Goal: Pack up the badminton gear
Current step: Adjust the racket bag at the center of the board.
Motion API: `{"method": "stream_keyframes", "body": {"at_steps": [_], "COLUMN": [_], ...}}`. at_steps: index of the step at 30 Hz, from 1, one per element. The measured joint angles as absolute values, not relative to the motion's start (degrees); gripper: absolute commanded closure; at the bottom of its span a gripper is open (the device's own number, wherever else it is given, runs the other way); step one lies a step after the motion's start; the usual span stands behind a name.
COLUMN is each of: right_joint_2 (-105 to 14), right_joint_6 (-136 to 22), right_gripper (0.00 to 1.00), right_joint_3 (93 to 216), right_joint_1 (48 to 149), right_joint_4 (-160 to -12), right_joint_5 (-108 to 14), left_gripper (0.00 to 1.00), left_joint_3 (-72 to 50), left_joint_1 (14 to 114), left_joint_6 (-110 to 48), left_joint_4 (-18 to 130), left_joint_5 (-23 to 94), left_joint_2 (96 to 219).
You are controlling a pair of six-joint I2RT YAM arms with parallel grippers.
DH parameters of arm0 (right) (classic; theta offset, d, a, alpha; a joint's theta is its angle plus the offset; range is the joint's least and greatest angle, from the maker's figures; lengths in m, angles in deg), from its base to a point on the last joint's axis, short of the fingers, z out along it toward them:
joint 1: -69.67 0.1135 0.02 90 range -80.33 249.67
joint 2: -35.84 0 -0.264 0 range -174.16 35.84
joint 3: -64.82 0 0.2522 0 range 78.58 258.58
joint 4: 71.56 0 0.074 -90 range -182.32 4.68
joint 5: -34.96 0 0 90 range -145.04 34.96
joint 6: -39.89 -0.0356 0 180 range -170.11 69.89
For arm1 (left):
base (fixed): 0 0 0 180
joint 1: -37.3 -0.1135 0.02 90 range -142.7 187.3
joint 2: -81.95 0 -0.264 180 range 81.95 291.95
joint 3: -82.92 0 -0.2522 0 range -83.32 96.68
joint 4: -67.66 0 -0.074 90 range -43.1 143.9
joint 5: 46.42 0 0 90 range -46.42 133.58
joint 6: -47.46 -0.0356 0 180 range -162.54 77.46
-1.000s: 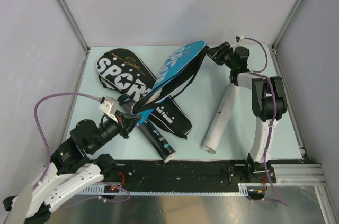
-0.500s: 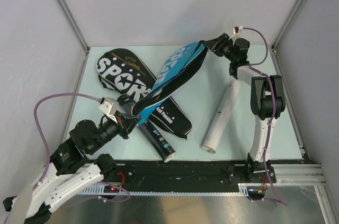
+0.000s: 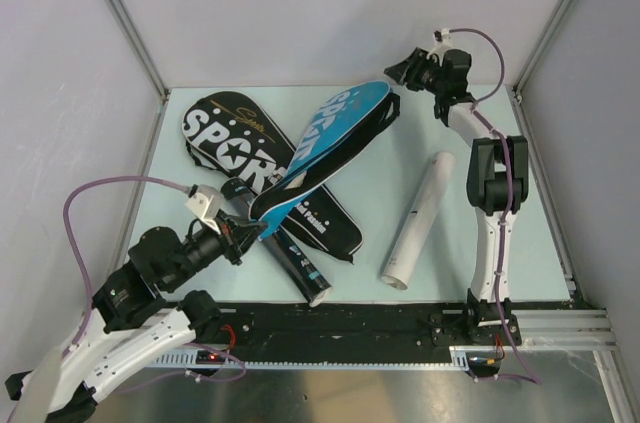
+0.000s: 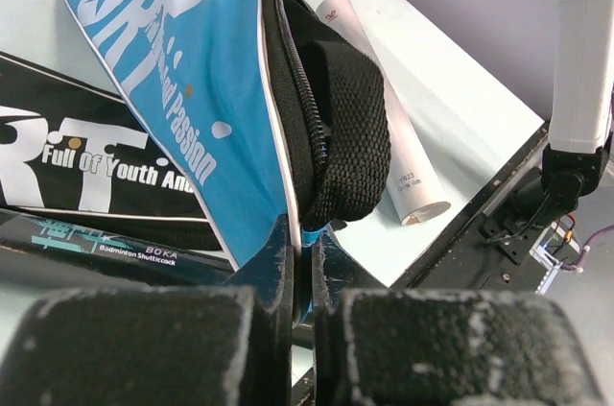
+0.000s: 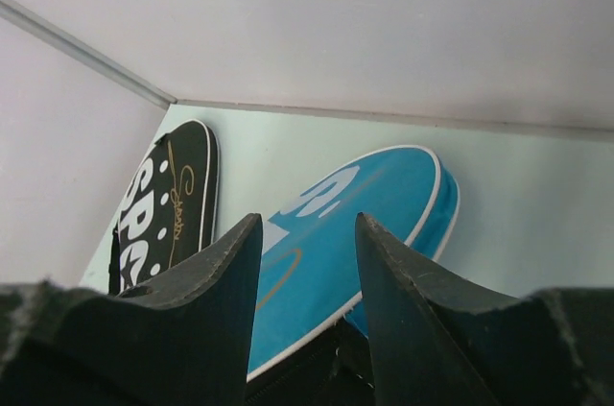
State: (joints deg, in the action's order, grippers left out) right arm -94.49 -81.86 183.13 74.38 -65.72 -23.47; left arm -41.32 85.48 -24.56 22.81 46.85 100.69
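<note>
A blue "SPORT" racket cover (image 3: 335, 138) lies diagonally over a black "SPORT" cover (image 3: 235, 143). My left gripper (image 3: 243, 227) is shut on the blue cover's narrow end, which is pinched between the fingers (image 4: 303, 248). The unzipped black lining of the blue cover (image 4: 182, 80) gapes above the fingers. My right gripper (image 3: 400, 71) hangs open near the back wall, above and just past the blue cover's wide end. Nothing is between its fingers (image 5: 307, 233), and the blue cover (image 5: 355, 224) lies below them. A white tube (image 3: 420, 218) lies to the right. A black tube (image 3: 298, 261) lies under the blue cover's narrow end.
Grey walls close in the pale green table (image 3: 520, 243) on three sides. The black rail (image 3: 400, 318) with the arm bases runs along the near edge. The right arm's upright link (image 4: 580, 60) stands beside the white tube (image 4: 384, 137).
My right gripper has risen and swung back toward the far wall, away from the blue cover's wide end. The left gripper still holds the narrow end.
</note>
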Motion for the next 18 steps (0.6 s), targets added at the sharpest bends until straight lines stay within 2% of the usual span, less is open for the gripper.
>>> {"method": "stream_keyframes", "body": {"at_steps": [8, 18], "right_joint_2": [-95.8, -87.8], "right_joint_6": [-78.5, -81.1], "right_gripper": [0.48, 0.49], "right_joint_3": [185.8, 170.3], "right_joint_1": [74.6, 65.9], "right_joint_4": [-71.7, -66.7], "right_joint_5": [-21.2, -15.4], "left_gripper": [1.0, 1.0], "left_joint_3": [-40.9, -40.2], "left_joint_1": [85.5, 85.5], "left_joint_6": [-24.5, -22.7], "left_joint_4": [22.6, 22.2], "left_joint_5": [47.5, 49.9], "left_joint_2": [100.6, 99.2]}}
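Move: My left hand holds the blue racket bag's near end; the board's centre lies about 28 cm ahead and 17 cm right of it, some 25 cm below. At that level, the black bag is about 33 cm ahead, 4 cm left, and the dark tube 12 cm ahead, 2 cm left. From my open right hand, the blue bag's far end is some 8 cm ahead, 2 cm left, 12 cm below; the white tube is 24 cm back, 13 cm right, 17 cm below. I draw my empty right hand away from the blue bag's far end: after a brief pause it sweeps about 7 cm to the right, drawing back some 4 cm and sinking 3 cm, its fingers staying half open and tipping slightly down. My left hand keeps its pinch on the near end and eases it up and left by about a centimetre each. ##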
